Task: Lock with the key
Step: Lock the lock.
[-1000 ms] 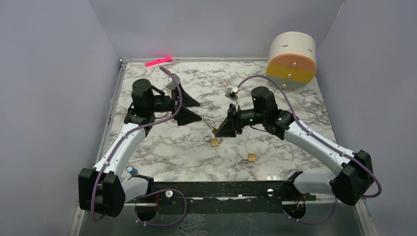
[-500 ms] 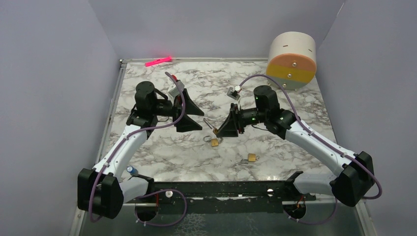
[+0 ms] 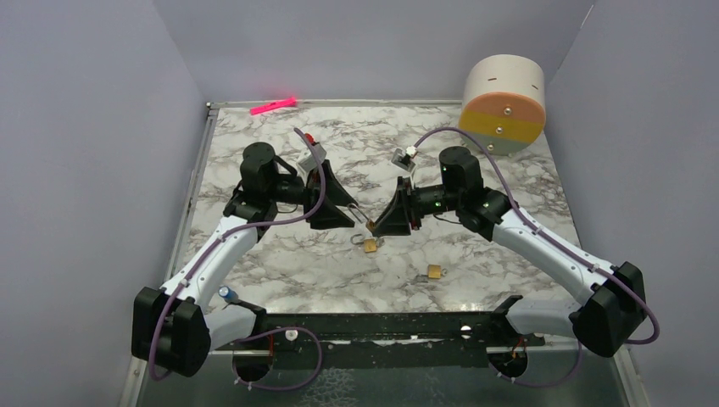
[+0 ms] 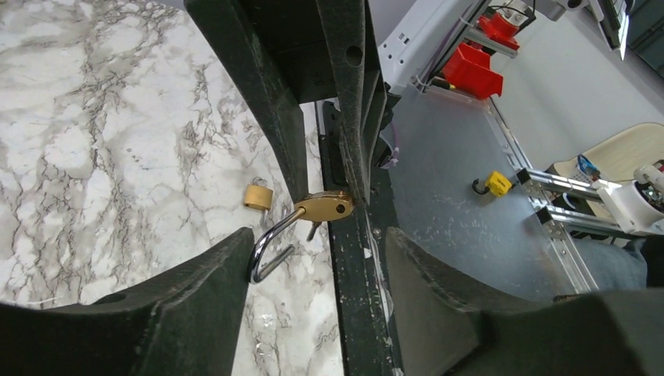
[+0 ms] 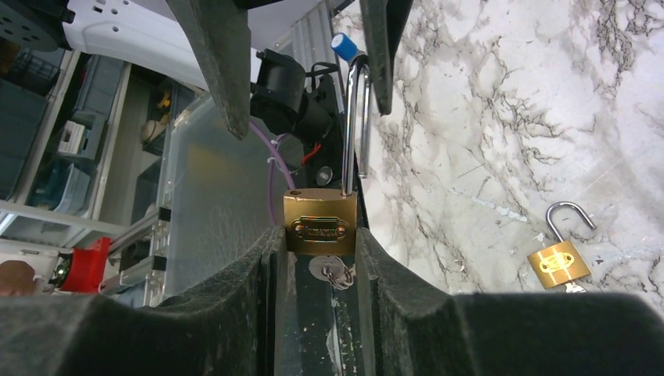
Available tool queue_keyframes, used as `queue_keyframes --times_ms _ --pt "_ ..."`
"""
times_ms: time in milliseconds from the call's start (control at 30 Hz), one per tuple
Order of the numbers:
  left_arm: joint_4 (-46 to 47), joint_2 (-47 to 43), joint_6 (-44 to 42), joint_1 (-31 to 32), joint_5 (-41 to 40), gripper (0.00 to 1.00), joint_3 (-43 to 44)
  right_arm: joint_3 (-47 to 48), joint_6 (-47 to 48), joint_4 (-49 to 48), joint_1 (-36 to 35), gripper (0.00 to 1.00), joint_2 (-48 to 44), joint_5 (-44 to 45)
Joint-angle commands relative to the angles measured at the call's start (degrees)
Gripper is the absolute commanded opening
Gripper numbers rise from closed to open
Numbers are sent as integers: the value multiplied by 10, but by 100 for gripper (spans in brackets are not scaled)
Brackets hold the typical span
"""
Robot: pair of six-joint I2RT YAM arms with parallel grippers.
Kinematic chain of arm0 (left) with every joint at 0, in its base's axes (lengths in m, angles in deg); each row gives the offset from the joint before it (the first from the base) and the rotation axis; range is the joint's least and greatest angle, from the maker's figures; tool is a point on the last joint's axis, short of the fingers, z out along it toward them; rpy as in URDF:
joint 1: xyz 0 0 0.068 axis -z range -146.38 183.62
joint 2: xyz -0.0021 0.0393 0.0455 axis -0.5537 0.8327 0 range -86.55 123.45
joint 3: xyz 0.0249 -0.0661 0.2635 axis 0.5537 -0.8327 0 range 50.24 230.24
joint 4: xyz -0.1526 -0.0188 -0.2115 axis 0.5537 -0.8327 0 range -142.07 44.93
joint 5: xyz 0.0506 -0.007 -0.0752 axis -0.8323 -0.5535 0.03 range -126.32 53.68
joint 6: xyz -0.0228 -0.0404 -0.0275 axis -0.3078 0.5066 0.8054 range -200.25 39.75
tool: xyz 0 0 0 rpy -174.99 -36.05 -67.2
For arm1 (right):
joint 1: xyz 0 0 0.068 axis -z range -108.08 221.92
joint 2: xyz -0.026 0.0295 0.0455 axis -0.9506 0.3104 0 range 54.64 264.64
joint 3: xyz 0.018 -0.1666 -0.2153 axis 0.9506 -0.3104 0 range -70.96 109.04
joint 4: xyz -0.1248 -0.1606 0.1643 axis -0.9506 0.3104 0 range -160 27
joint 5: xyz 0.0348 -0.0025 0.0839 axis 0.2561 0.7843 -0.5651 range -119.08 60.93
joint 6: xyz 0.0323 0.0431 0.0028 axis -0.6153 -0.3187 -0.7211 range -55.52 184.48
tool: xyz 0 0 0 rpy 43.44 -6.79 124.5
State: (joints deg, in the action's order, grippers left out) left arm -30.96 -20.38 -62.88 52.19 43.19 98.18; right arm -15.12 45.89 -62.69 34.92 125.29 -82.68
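Observation:
My right gripper [image 3: 379, 227] is shut on the body of a brass padlock [image 5: 320, 223], held above the marble table. Its silver shackle [image 5: 356, 117] stands open and points at my left gripper. The small silver key [image 5: 325, 266], on a ring, sits in the keyhole between the right fingers. My left gripper [image 3: 346, 208] is open, its two fingers either side of the shackle. In the left wrist view the shackle's bend [image 4: 266, 251] lies right against the left finger [image 4: 156, 313]; the padlock body [image 4: 325, 207] is just beyond.
A second brass padlock [image 3: 370, 245] with an open shackle lies on the marble table below the grippers, and a third [image 3: 434, 272] lies nearer the front right. A cream, orange and yellow drum [image 3: 503, 102] stands at the back right. A pink strip [image 3: 273, 106] lies at the back edge.
My left arm has moved right toward the held padlock, bringing its open fingers around the shackle. The right gripper has hardly moved and keeps its hold.

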Motion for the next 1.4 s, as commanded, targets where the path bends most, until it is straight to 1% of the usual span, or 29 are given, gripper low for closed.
queue_keyframes --times_ms 0,67,167,233,300,367,400,533,700,767,800,833,900,967,1100,1233,1300,1367 --pt "9 -3 -6 9 7 57 -7 -2 -9 -27 3 38 -14 3" --pt "6 -5 -9 9 6 47 -6 0 -8 -27 3 38 -13 6" --pt "-2 -6 -15 9 6 40 -5 -1 -7 -27 3 38 -12 9" --pt "-9 -6 -20 9 4 26 -4 -3 -7 -27 3 38 -15 13" --pt "-18 -7 -28 9 6 15 -2 -4 -7 -25 3 39 -16 17" --pt "-21 -8 -29 9 6 2 -2 -5 -5 -24 3 39 -18 20" --pt "-22 -8 -30 9 4 0 -3 -6 -4 -24 3 39 -18 22" --pt "-27 -6 -31 9 -3 0 -2 -2 7 -11 3 39 -16 48" --pt "-40 -1 -31 9 -26 0 0 0 31 7 3 40 -16 117" --pt "-44 4 -30 9 -38 0 3 -4 43 7 3 42 -17 141" --pt "-45 8 -28 9 -43 0 5 -7 50 5 3 44 -17 148" --pt "-45 12 -27 9 -50 0 8 -11 55 1 3 49 -17 152" --pt "-45 19 -25 9 -63 0 14 -18 61 -10 3 63 -18 159" --pt "-45 26 -24 9 -81 0 20 -21 65 -20 3 73 -14 160" --pt "-40 35 -22 9 -121 0 33 -14 68 -42 3 81 -16 168" --pt "2 41 6 9 -163 0 31 -18 74 -77 13 85 -38 188" --pt "33 43 25 8 -177 0 27 -32 62 -113 41 87 -50 179" --pt "46 46 31 7 -191 0 31 -59 31 -166 88 88 -63 146"
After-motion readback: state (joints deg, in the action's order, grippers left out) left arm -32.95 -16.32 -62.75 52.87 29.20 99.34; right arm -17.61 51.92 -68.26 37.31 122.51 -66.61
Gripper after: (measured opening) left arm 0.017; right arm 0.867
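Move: The right hand holds the open lock's body between its fingertips. The shackle already sits between the left hand's open fingers, about 1 cm to its right and 1 cm ahead; the body is some 4 cm right and 2 cm back. On the table about 18 cm below the right hand, one padlock lies about 6 cm ahead, and another lies 17 cm right and 1 cm back. Left fingers shut on the shackle, then both hands go about 5 cm forward while the right lets go. ##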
